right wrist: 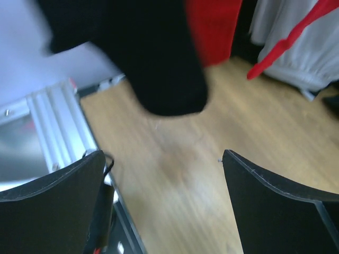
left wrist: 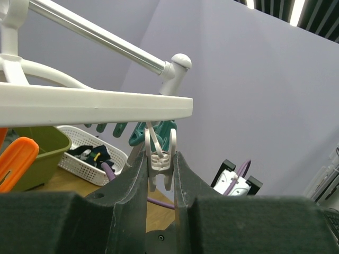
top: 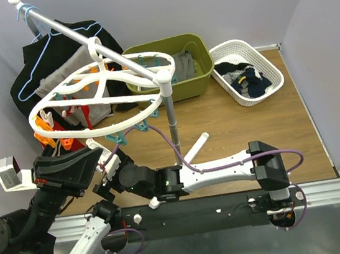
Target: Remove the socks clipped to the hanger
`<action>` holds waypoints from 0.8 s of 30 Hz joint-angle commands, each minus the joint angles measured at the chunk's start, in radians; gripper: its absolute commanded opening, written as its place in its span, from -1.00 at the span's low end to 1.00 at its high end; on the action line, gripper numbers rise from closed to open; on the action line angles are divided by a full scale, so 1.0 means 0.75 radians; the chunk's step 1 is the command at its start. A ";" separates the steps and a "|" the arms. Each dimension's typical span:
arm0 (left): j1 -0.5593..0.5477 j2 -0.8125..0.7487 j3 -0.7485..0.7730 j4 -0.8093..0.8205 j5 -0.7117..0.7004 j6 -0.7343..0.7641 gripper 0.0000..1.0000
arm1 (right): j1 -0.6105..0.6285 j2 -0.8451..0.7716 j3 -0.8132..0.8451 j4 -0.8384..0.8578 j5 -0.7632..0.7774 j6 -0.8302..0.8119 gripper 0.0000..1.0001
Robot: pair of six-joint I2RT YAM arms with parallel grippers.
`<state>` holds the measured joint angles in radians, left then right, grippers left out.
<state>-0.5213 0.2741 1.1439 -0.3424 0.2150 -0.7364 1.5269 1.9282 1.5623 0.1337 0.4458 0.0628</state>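
The white oval hanger [top: 100, 98] hangs from a rail, with orange and teal pegs along its rim. A red sock hangs under its left side, with a larger grey garment behind. My left gripper [left wrist: 160, 159] reaches up from below and is shut on a white peg [left wrist: 160, 165] that dangles from the hanger's rim [left wrist: 95, 108] beside teal pegs. My right gripper [right wrist: 163, 159] is open wide above the wooden table. A black sock [right wrist: 159, 69] hangs just ahead of it, untouched, with a red sock [right wrist: 212, 26] behind. Both grippers meet near the hanger's front edge [top: 106, 166].
A green bin [top: 175, 70] and a white basket [top: 247, 73] with dark socks in it stand at the back. A black garment on a blue wire hanger [top: 42, 62] hangs at back left. The rail's upright pole [top: 173, 126] stands mid-table. A metal rail [right wrist: 53, 121] edges the table.
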 commanded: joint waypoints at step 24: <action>-0.006 0.054 0.019 0.060 0.116 -0.012 -1.00 | -0.089 0.305 0.470 0.249 -0.013 -0.196 0.29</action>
<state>-0.5213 0.2970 1.1385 -0.3370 0.2409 -0.7452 1.4654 2.1220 1.8729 0.3271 0.3988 -0.0635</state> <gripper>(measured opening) 0.270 0.753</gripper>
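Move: The right hand, empty and wide open, is going for the dark sock with the pale band. The sock's middle hangs about 5 cm ahead of this hand, 8 cm to its left and 14 cm above it. A red sock hangs just behind it, roughly 4 cm farther out and 7 cm farther left than the dark one. The grey garment is some 25 cm ahead and 8 cm left of the right hand. For the left hand, the dark sock hangs almost straight below, about 14 cm down. The dark sock's lower end comes between the right fingers, which begin to close around it late on, by about a quarter of their opening. To get there the right hand climbs some 8 cm while going about 6 cm left, then swings forward about 4 cm near the end, its fingertips tilting up some 15 degrees. The left hand holds nearly still, keeping its grip on the white clip at the hanger's rim. ##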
